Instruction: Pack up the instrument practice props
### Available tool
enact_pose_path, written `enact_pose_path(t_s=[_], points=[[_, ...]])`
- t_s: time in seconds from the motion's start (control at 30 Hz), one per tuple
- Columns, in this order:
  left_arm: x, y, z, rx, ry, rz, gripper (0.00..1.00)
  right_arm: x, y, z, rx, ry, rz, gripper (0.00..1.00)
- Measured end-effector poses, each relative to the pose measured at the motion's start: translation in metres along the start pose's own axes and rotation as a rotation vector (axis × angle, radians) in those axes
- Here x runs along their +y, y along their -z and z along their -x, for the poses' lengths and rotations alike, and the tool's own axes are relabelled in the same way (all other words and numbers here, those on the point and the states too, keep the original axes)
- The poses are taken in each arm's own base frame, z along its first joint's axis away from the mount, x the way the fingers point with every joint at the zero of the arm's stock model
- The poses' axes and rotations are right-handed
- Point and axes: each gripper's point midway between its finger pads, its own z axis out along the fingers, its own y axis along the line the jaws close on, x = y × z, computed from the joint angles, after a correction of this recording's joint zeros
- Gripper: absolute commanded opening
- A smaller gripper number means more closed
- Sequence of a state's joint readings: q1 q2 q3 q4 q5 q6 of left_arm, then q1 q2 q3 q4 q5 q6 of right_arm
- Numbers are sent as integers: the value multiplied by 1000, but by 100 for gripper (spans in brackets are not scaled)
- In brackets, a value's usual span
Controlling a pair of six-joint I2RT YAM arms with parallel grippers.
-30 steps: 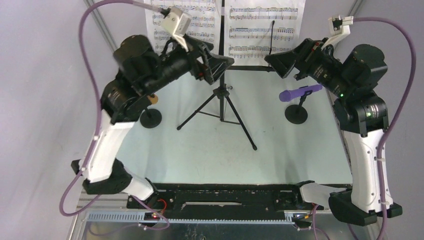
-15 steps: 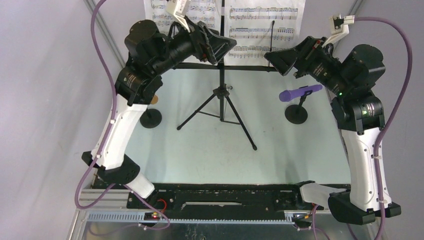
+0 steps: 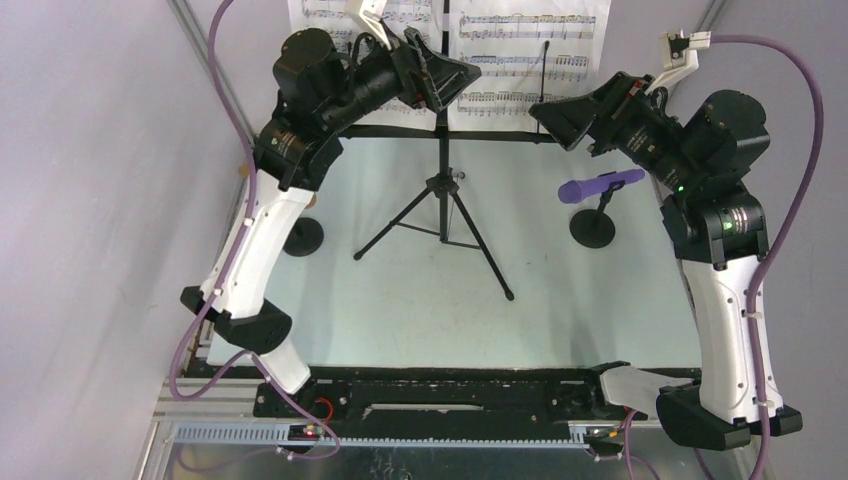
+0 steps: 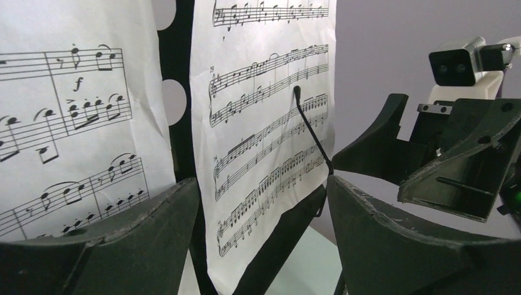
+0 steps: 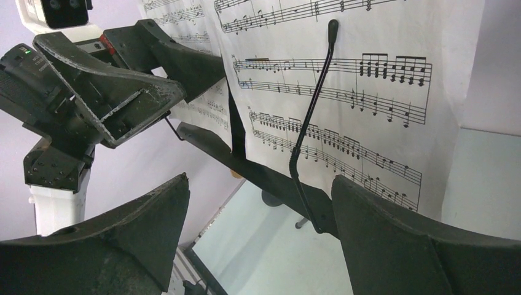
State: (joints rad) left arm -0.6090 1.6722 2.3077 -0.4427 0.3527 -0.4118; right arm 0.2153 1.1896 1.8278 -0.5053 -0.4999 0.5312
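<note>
The black music rack stands on tripod legs at the table's back. Two white sheet-music pages rest on it, a left one and a right one. My left gripper is open and empty in front of the pages. The right page shows between its fingers. My right gripper is open and empty at the right page's lower edge, facing the rack ledge. The purple microphone sits on its round-based holder. The tan microphone is hidden by my left arm.
A second round black holder base stands at the left beside my left arm. A thin wire page retainer lies across the right page. The two grippers face each other closely; the left one shows in the right wrist view.
My left arm has swung right and back, bringing its open gripper up to the sheet-music pages. The right arm has not moved.
</note>
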Motion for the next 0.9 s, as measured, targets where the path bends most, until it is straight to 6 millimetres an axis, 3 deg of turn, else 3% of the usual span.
enact_pose_path(t_s=[0.37, 0.6, 0.9], points=[[-1, -4, -2, 6, 14, -29, 84, -6, -3, -9, 20, -25, -4, 92], [-6, -14, -11, 27, 42, -94, 75, -7, -3, -10, 24, -30, -6, 92], [-6, -24, -21, 48, 78, -130, 43, -7, -4, -10, 24, -31, -5, 90]])
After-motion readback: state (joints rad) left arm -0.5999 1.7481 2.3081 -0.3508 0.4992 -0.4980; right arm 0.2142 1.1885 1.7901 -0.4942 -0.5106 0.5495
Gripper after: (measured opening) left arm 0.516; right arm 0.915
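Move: The left hand goes for the right page's inner edge, about 4 cm ahead and 3 cm to its right at its own height. The left page's middle lies roughly 5 cm ahead and 9 cm left; the right clip wire some 5 cm ahead and 13 cm right. From the right hand, that inner edge is about 8 cm ahead and 8 cm to its left. Left hand slides about 3 cm right along the right page's inner edge, yawing clockwise as its fingers half close. ##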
